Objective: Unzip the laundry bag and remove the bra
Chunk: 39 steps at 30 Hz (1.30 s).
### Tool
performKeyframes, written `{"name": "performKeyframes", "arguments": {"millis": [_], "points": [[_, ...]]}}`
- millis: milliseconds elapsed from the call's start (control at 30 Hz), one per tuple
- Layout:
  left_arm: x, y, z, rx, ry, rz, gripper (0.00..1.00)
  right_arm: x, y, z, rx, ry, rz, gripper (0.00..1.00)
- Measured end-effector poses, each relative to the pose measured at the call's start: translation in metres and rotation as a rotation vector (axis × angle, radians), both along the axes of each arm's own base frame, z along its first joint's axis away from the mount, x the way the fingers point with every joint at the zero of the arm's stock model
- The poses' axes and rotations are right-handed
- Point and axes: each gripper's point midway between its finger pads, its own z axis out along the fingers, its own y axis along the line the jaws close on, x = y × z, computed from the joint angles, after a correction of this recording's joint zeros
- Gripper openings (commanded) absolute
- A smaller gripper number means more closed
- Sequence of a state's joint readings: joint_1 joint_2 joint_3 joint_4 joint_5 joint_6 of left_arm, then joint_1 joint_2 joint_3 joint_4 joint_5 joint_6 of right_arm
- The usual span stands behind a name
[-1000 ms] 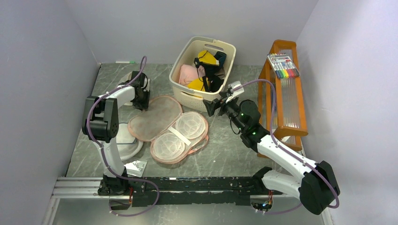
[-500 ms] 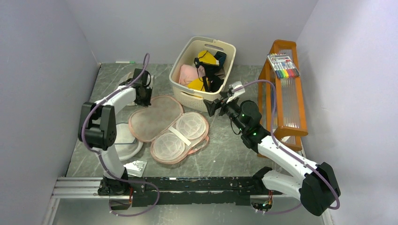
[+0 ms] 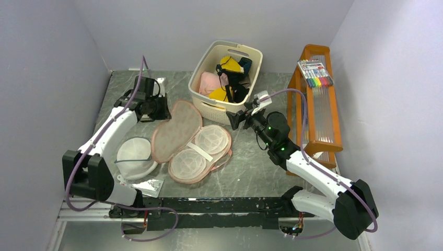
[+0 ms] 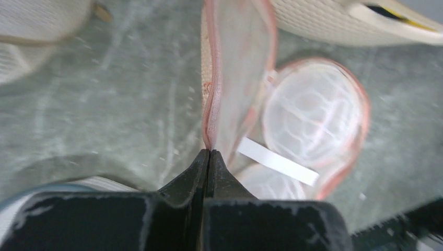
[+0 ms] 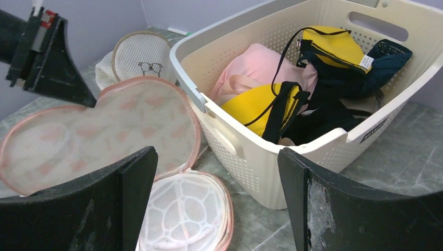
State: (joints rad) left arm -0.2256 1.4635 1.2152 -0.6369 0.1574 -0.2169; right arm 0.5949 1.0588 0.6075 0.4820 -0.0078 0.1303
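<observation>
The peach-pink laundry bag (image 3: 201,151) lies unzipped and spread open on the table. Its lower half shows two white mesh domes (image 4: 311,117). My left gripper (image 3: 163,112) is shut on the pink rim of the bag's printed lid (image 4: 235,68) and holds that lid tilted up off the table. The yellow bra (image 5: 261,102) with black straps lies in the white basket (image 3: 206,102) behind the bag, among other garments. My right gripper (image 3: 235,119) hovers open just in front of the basket, above the bag's right end, with nothing between its fingers (image 5: 133,196).
A white mesh dome bag (image 3: 135,154) and a foil packet (image 3: 146,184) lie at the front left. A beige round bag (image 5: 141,52) sits behind the lid. An orange rack (image 3: 334,133) with a marker pack (image 3: 315,73) stands at the right. The basket also holds pink (image 5: 251,65) and navy garments.
My left gripper has closed on the lid's rim and raised it toward the right; the left arm has swung out to the left, uncovering the white dome bag. The right arm has not moved.
</observation>
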Motion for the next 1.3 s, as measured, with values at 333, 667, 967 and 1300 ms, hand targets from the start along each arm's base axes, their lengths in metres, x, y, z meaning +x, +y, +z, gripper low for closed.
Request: {"name": "performKeyframes", "arguments": {"millis": [333, 667, 967, 1300], "points": [[-0.074, -0.113, 0.001, -0.235, 0.055, -0.192, 0.07, 0.001, 0.000, -0.001, -0.002, 0.003, -0.003, 0.86], [-0.123, -0.184, -0.017, -0.323, 0.065, -0.288, 0.07, -0.001, -0.004, 0.005, 0.010, -0.013, -0.016, 0.86], [-0.152, -0.225, -0.066, -0.274, 0.146, -0.367, 0.10, -0.002, -0.005, 0.005, 0.010, -0.012, -0.020, 0.86], [-0.160, -0.218, -0.109, -0.214, 0.207, -0.356, 0.24, -0.001, -0.005, 0.004, 0.009, -0.011, -0.020, 0.86]]}}
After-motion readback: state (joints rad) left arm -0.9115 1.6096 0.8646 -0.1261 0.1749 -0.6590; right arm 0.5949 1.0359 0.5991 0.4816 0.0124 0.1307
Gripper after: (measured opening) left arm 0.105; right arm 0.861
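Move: To the right and nearer the base, the open laundry bag's pocketed half lies with its middle about 12 cm back, 15 cm right and 14 cm below the left hand, which already holds the lifted flap by its edge. The white round pouch is some 14 cm back and 12 cm left of that hand; the basket stands about 15 cm ahead and 24 cm right. From the right hand, the pocketed half lies roughly 9 cm back, 17 cm left, 24 cm below. Swinging the pinched flap over the pocketed half, the left hand sweeps right about 22 cm and back some 16 cm, level at first, then sinks about 11 cm, mostly as the sweep runs out. The wrist turns about 20 degrees clockwise on the way, and the shut fingers keep their hold on the flap's edge. ##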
